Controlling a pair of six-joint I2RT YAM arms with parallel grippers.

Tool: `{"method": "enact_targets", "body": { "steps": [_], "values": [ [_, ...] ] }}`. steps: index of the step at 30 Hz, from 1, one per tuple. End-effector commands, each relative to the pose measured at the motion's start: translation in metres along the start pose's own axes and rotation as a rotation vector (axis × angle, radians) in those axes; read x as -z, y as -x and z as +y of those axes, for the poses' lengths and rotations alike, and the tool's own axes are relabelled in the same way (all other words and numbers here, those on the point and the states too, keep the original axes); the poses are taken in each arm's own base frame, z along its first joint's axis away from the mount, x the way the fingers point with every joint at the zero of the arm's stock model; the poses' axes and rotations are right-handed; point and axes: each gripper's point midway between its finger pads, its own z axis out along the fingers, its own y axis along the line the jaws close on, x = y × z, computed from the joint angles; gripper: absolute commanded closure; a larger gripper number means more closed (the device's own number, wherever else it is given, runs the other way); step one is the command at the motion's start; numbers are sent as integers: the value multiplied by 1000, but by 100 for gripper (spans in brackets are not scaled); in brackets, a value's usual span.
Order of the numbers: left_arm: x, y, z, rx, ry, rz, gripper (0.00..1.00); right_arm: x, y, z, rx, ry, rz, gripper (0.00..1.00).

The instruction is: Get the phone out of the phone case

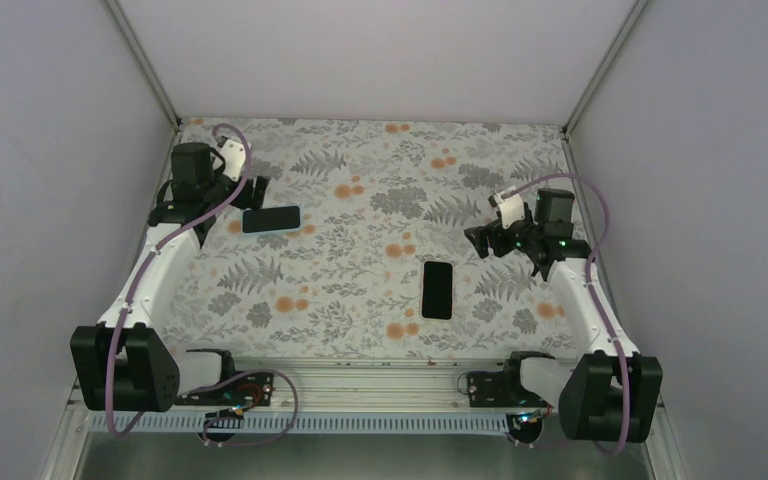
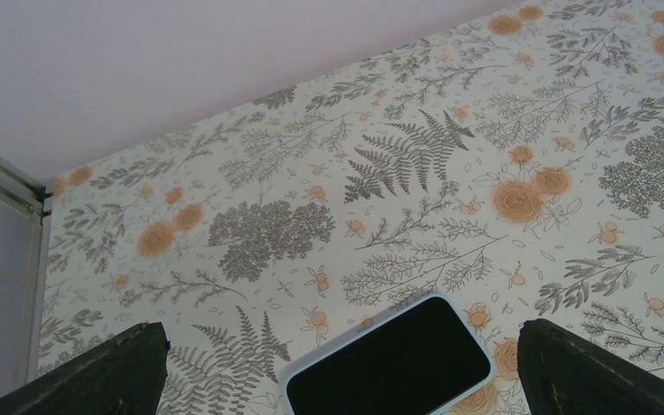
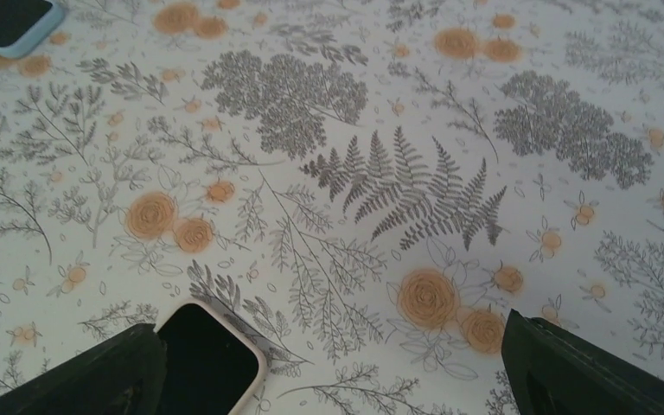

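Note:
A dark-screened phone [image 1: 271, 219] in a light blue phone case [image 2: 361, 339] lies flat at the back left of the table. My left gripper [image 1: 245, 192] hovers just behind it, open, and its dark fingers [image 2: 130, 363] stand wide to either side of the phone [image 2: 393, 367]. A second phone [image 1: 438, 289] in a cream case [image 3: 260, 367] lies right of centre. My right gripper [image 1: 492, 243] is open, up and to the right of it; that phone [image 3: 203, 363] shows beside the left finger. Neither gripper touches anything.
The floral table cover [image 1: 360, 200] is bounded by grey walls at the back and both sides. The blue-cased phone [image 3: 4, 22] also shows at the top left of the right wrist view. A metal rail [image 1: 360, 375] runs along the near edge between the arm bases.

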Motion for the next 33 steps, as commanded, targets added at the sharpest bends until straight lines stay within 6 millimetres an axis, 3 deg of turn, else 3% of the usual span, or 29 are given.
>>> {"method": "enact_targets", "body": {
  "steps": [1, 11, 12, 13, 14, 15, 18, 21, 28, 33],
  "values": [
    [10, 17, 7, -7, 38, -34, 0, 3, 0, -10, 26, -45, 31, 0],
    [19, 27, 7, -22, 40, -66, 0, 8, -18, -11, 106, -76, 98, 2],
    [19, 28, 8, -24, 41, -66, 0, 7, -26, -8, 163, -58, 139, 13],
    [19, 28, 7, -29, 39, -66, 0, 6, -35, -8, 203, -50, 189, 42],
    [18, 28, 7, -33, 37, -64, 0, 4, -45, -9, 229, -46, 243, 82],
    [18, 28, 6, -40, 34, -64, 0, 3, -56, -11, 243, -44, 303, 95],
    [17, 28, 12, -37, 60, -62, 0, -2, -85, -8, 267, 14, 441, 97],
    [16, 28, 12, -35, 57, -58, 0, -9, -102, 5, 280, 79, 506, 97],
    [11, 22, -2, -37, -16, -51, 0, -45, -119, 33, 310, 139, 593, 97],
    [11, 18, 1, -32, 2, -40, 0, -67, -135, 41, 296, 135, 675, 97]
  ]
}}
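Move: The phone in its pale pink case lies flat to the left of and closer in than my empty, open right hand: about 9 cm back, 9 cm to its left and 15 cm below. No other loose thing stands close to it or to that hand's way. From my left hand this phone is some 47 cm to the right, 18 cm back and 21 cm down. I shut my wide-open right fingers on nothing and plunge that hand about 13 cm down towards the right long edge of the pink-cased phone, drawing it back some 5 cm; it drifts slightly right, then swings left late on. The wrist tips the fingers to point almost straight down and turns counter-clockwise. My left hand, open, only lifts 2 cm. ##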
